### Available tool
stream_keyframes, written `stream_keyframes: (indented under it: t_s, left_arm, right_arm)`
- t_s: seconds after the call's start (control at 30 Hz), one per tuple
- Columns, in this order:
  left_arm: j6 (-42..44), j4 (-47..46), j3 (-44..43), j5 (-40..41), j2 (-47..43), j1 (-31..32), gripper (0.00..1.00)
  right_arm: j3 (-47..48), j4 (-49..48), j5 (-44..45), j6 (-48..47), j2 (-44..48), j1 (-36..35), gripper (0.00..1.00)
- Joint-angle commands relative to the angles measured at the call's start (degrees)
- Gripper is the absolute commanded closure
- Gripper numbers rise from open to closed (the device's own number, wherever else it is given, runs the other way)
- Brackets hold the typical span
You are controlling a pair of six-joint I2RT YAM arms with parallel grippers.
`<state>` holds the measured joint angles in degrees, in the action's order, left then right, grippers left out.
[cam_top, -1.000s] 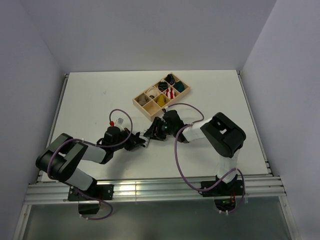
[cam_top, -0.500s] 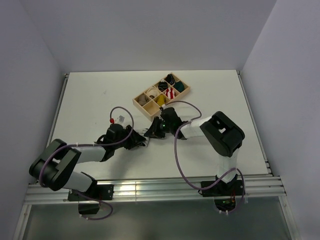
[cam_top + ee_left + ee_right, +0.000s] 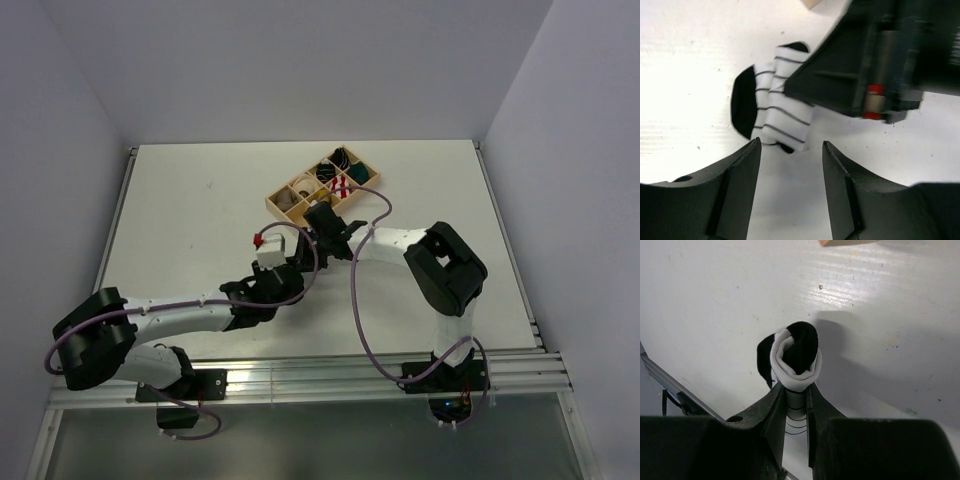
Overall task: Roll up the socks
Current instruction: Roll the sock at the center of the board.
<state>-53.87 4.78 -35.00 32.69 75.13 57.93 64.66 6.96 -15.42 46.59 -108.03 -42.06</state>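
Observation:
A white sock (image 3: pixel 796 360) with thin black stripes and a black end is rolled into a bundle. My right gripper (image 3: pixel 796 390) is shut on it, and the roll sticks out past the fingertips just above the white table. The left wrist view shows the same sock (image 3: pixel 782 107) ahead of my left gripper (image 3: pixel 790 147), which is open with nothing between its fingers. The right gripper's black body (image 3: pixel 865 70) lies over the roll's right side. A mustard-yellow bundle (image 3: pixel 322 197) sits in a compartment of the tray.
A wooden tray (image 3: pixel 281 213) with several compartments holding rolled bundles stands just beyond both grippers, at the table's middle back. Both arms meet close together in front of it. Purple cables loop over each arm.
My left gripper has let go and opened, and it has risen a little and tilted. My right gripper has closed on the striped roll.

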Motion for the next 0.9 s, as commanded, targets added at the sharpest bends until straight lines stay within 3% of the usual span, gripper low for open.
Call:
stream_keyframes:
  t_s: [0.0, 0.27, 0.57, 0.67, 0.77, 0.87]
  left_arm:
    - [4.28, 4.63, -5.41, 15.89, 3.52, 4.72, 0.43]
    - [7.02, 3.22, -10.43, 17.15, 12.83, 7.37, 0.47]
    - [1.22, 6.82, -11.66, 14.52, 20.57, 7.37, 0.55]
    - [0.87, 7.18, -11.75, 14.16, 21.28, 7.46, 0.65]
    - [1.13, 7.18, -11.67, 14.07, 21.37, 7.46, 0.93]
    - [1.13, 7.00, -10.97, 13.63, 20.58, 7.46, 1.00]
  right_arm:
    - [3.19, 6.83, 2.15, -2.03, 0.28, -0.91, 1.00]
    - [3.98, 8.07, 1.27, -2.12, -0.08, -1.35, 1.00]
    - [3.45, 6.31, -0.66, -1.59, -0.17, -1.35, 1.00]
    - [3.45, 6.14, -0.93, -1.41, -0.43, -1.35, 1.00]
    - [2.84, 5.00, -2.06, -0.71, -0.17, -1.35, 1.00]
    - [1.00, 2.01, -3.91, 0.08, 0.45, -0.92, 1.00]
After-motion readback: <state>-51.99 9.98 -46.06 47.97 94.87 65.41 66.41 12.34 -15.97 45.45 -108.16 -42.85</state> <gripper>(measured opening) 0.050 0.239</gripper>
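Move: The left hand, half open and empty, has the striped sock about 3 cm ahead, 1 cm to its right and 4 cm below. The sorting box's middle is some 15 cm ahead of that hand and 7 cm to its right, and the brown sock in the box is about 14 cm ahead and 1 cm left, both roughly 5 cm lower. The right hand already pinches the striped sock, whose middle lies about 1 cm back, 1 cm left and 1 cm below it. The left hand first swings about 2 cm to its right, rising slightly and rolling its left side up to reach some 20 degrees, then drops about 4.5 cm onto the near striped part of the sock just behind the right gripper, and there its half-open fingers shut and pinch the cloth. The right hand keeps its grip throughout, easing the sock a little over a centimetre back towards the bases early on and then holding it still for the left fingers. ##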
